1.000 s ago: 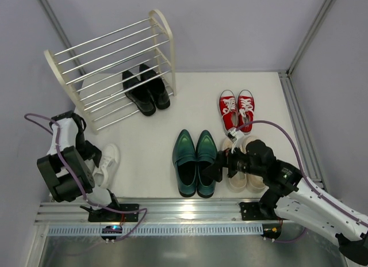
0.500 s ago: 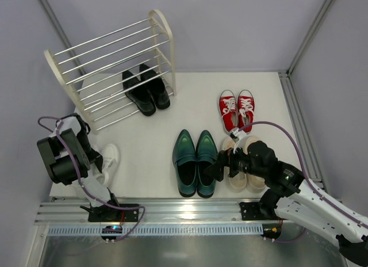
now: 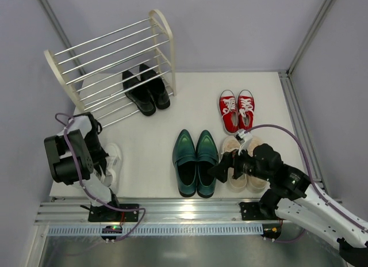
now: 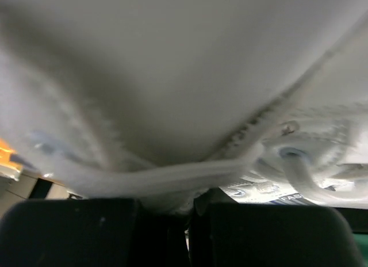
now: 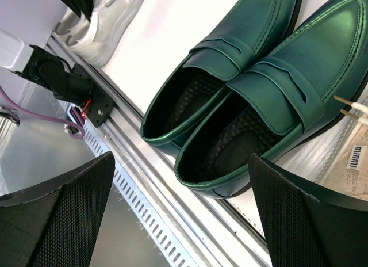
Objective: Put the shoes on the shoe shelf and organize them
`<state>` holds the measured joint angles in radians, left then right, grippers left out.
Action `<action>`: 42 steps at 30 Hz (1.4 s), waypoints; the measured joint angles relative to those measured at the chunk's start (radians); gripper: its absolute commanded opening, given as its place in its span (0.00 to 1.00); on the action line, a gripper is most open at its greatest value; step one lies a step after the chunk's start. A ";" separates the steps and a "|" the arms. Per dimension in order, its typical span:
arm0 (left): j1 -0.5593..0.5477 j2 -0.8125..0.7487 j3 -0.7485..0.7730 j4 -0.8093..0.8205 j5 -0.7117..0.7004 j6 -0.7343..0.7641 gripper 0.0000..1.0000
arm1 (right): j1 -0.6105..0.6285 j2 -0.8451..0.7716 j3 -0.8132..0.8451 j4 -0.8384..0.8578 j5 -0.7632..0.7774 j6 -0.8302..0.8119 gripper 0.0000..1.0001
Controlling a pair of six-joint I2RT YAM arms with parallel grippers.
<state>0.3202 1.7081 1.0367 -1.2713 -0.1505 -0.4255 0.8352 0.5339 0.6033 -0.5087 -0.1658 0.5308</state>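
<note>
The white sneaker [image 3: 112, 162] lies at the near left, and its fabric [image 4: 172, 77] fills the left wrist view. My left gripper [image 3: 103, 163] is shut on the sneaker's edge, a fold of white cloth pinched between the black fingers [image 4: 69, 232]. My right gripper [image 3: 217, 170] stands open above the heels of the dark green loafers [image 3: 195, 160], with nothing between its mesh pads [image 5: 63, 215]. The loafers [image 5: 259, 77] sit side by side. The shoe shelf [image 3: 164, 39] stands at the far left with the black dress shoes [image 3: 146, 90] at its bottom tier.
Red sneakers [image 3: 237, 109] sit right of centre. Beige sneakers [image 3: 246, 178] lie partly under my right arm. A metal rail [image 3: 184, 212] runs along the near edge. Grey walls close in the left, back and right sides.
My left arm has swung in over the white sneaker and its jaws have gone from wide open to shut on it. The right gripper has shifted slightly and stays open.
</note>
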 measured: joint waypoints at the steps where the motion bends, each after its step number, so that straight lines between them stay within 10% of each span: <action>1: -0.029 -0.011 -0.010 0.005 0.015 -0.005 0.00 | 0.000 -0.009 0.000 -0.002 0.003 0.000 0.98; 22: -0.398 -0.289 -0.153 0.244 0.443 -0.229 0.00 | 0.001 -0.049 0.001 -0.053 0.046 -0.002 0.98; 34: -0.547 -0.198 -0.110 0.402 0.483 -0.413 0.01 | 0.001 -0.011 0.003 -0.056 0.101 -0.010 0.98; 42: -0.583 -0.254 -0.056 0.376 0.354 -0.388 0.48 | 0.001 0.055 0.005 -0.056 0.125 -0.010 0.98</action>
<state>-0.2630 1.4540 0.9806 -0.8951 0.2031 -0.8135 0.8360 0.5892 0.6079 -0.5644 -0.0406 0.5209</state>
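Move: The left hand already pinches the white sneakers; the clear spot they go to lies about 21 cm to its right and 4 cm ahead, some 2 cm lower. The green loafers stand about 41 cm to its right, level with it, and the black shoes on the rack about 31 cm ahead and 19 cm right. From the right hand that spot is roughly 28 cm left, 5 cm ahead and 16 cm down. Left hand pulls the pinched white sneakers about 20 cm right, then also forward, towards the green loafers, then part-opens. ##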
